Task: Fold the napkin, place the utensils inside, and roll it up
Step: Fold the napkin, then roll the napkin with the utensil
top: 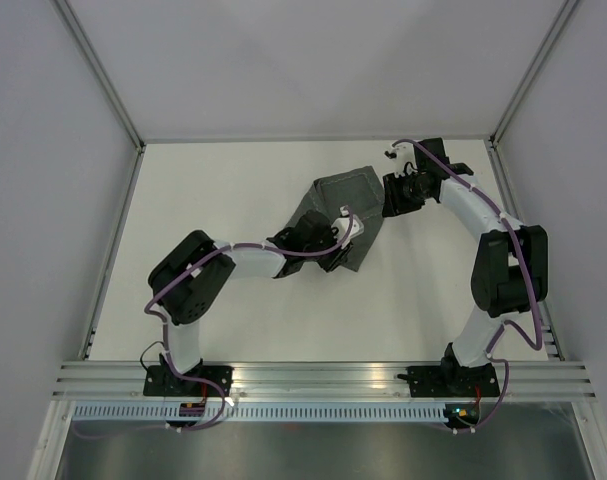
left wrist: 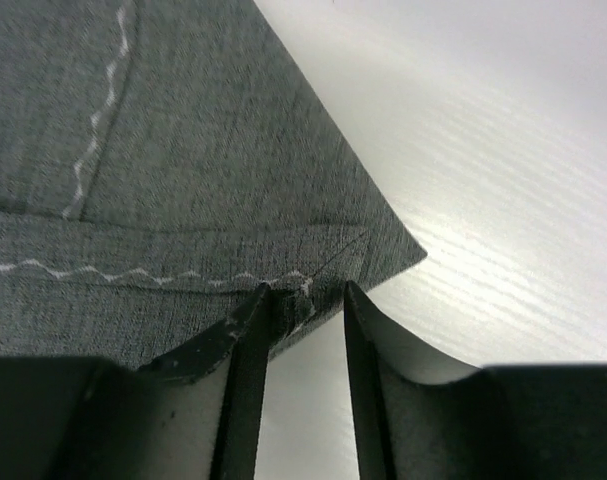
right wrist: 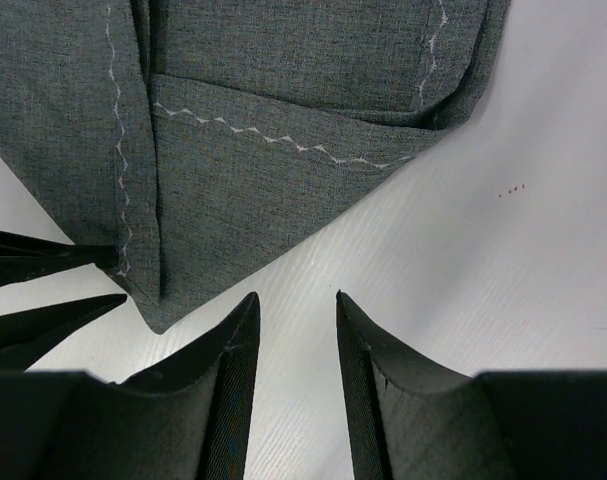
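Note:
The dark grey napkin (top: 343, 195) lies folded on the white table, its pale zigzag hem stitching showing in both wrist views (left wrist: 183, 150) (right wrist: 283, 80). My left gripper (top: 335, 258) (left wrist: 308, 290) is at the napkin's near corner. Its jaws are open, and the hem edge lies loose between the tips against the left finger (left wrist: 245, 330). My right gripper (top: 388, 205) (right wrist: 296, 295) hovers just off the napkin's right edge, open, with only bare table between its fingers. The left gripper's fingers (right wrist: 53, 260) show at the left of the right wrist view. The utensils are out of view.
The white table (top: 233, 320) is walled by grey panels and metal posts at the back and sides. An aluminium rail (top: 323, 375) runs along the near edge, where both arm bases are bolted.

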Tool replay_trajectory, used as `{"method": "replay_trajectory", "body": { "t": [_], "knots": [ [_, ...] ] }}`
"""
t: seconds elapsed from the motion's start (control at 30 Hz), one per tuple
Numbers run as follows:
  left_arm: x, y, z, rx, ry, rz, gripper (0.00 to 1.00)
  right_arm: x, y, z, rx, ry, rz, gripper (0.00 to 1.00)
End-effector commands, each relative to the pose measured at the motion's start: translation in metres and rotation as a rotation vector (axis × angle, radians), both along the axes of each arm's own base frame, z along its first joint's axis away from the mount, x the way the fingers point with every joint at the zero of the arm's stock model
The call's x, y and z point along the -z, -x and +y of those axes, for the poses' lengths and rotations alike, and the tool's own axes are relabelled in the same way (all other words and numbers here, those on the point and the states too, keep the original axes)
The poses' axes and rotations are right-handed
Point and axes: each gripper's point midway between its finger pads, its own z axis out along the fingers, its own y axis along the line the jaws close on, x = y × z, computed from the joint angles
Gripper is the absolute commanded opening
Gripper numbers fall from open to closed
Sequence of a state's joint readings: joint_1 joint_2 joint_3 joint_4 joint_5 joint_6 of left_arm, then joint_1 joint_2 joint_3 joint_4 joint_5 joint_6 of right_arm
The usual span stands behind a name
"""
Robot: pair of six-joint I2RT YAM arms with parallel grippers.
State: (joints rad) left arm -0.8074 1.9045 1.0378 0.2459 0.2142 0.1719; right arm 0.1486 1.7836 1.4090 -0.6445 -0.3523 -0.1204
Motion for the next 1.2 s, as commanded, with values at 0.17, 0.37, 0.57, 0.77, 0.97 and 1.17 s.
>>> {"method": "replay_trajectory", "body": {
  "t": [0.17, 0.37, 0.57, 0.77, 0.97, 1.17],
  "knots": [
    [-0.119, -0.034, -0.011, -0.167, 0.285, -0.138, 0.51, -0.007, -0.009, 0.001, -0.002, 0.038, -0.03, 0.42],
    [-0.194, -0.076, 0.084, -0.649, 0.42, -0.099, 0.57, -0.019, -0.009, 0.024, -0.099, 0.124, -0.099, 0.47],
    [-0.24, -0.07, 0.178, -0.922, 0.592, -0.024, 0.59, -0.007, 0.009, 0.095, -0.323, 0.231, -0.18, 0.6],
    [-0.274, -0.05, 0.207, -0.95, 0.627, -0.071, 0.61, 0.022, 0.028, 0.158, -0.503, 0.276, -0.217, 0.7],
    [-0.284, -0.041, 0.216, -0.948, 0.63, -0.098, 0.61, 0.043, 0.037, 0.182, -0.563, 0.301, -0.224, 0.73],
    [-0.265, -0.052, 0.214, -0.954, 0.612, -0.064, 0.62, 0.043, 0.043, 0.184, -0.607, 0.296, -0.222, 0.75]
  ]
}}
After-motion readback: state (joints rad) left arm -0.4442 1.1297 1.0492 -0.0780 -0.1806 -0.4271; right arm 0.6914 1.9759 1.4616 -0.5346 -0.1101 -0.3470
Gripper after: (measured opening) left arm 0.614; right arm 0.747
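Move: The left hand is low at the napkin's near corner, whose tip is about 4 cm to its right, 2 cm back and a couple below. The right hand is bound for the middle of the napkin's near-left edge, some 20 cm to its left, 6 cm back and 10 cm down. From the right hand that near corner is about 12 cm left and 12 back; the napkin's far corner is 14 cm ahead, 8 left. The near-left edge's middle is about 6 cm left and 3 ahead of the left hand. The left fingers come free of the napkin near its near corner, opening wider as the hand rises nearly 30 cm and swings about 20 cm left, clear of the cloth, turning counter-clockwise. Shortly after, the right hand sweeps about 18 cm left across the napkin, drawing back and then sinking some 6 cm towards the near-left edge; it turns roughly 35 degrees counter-clockwise and spreads its fingers. ##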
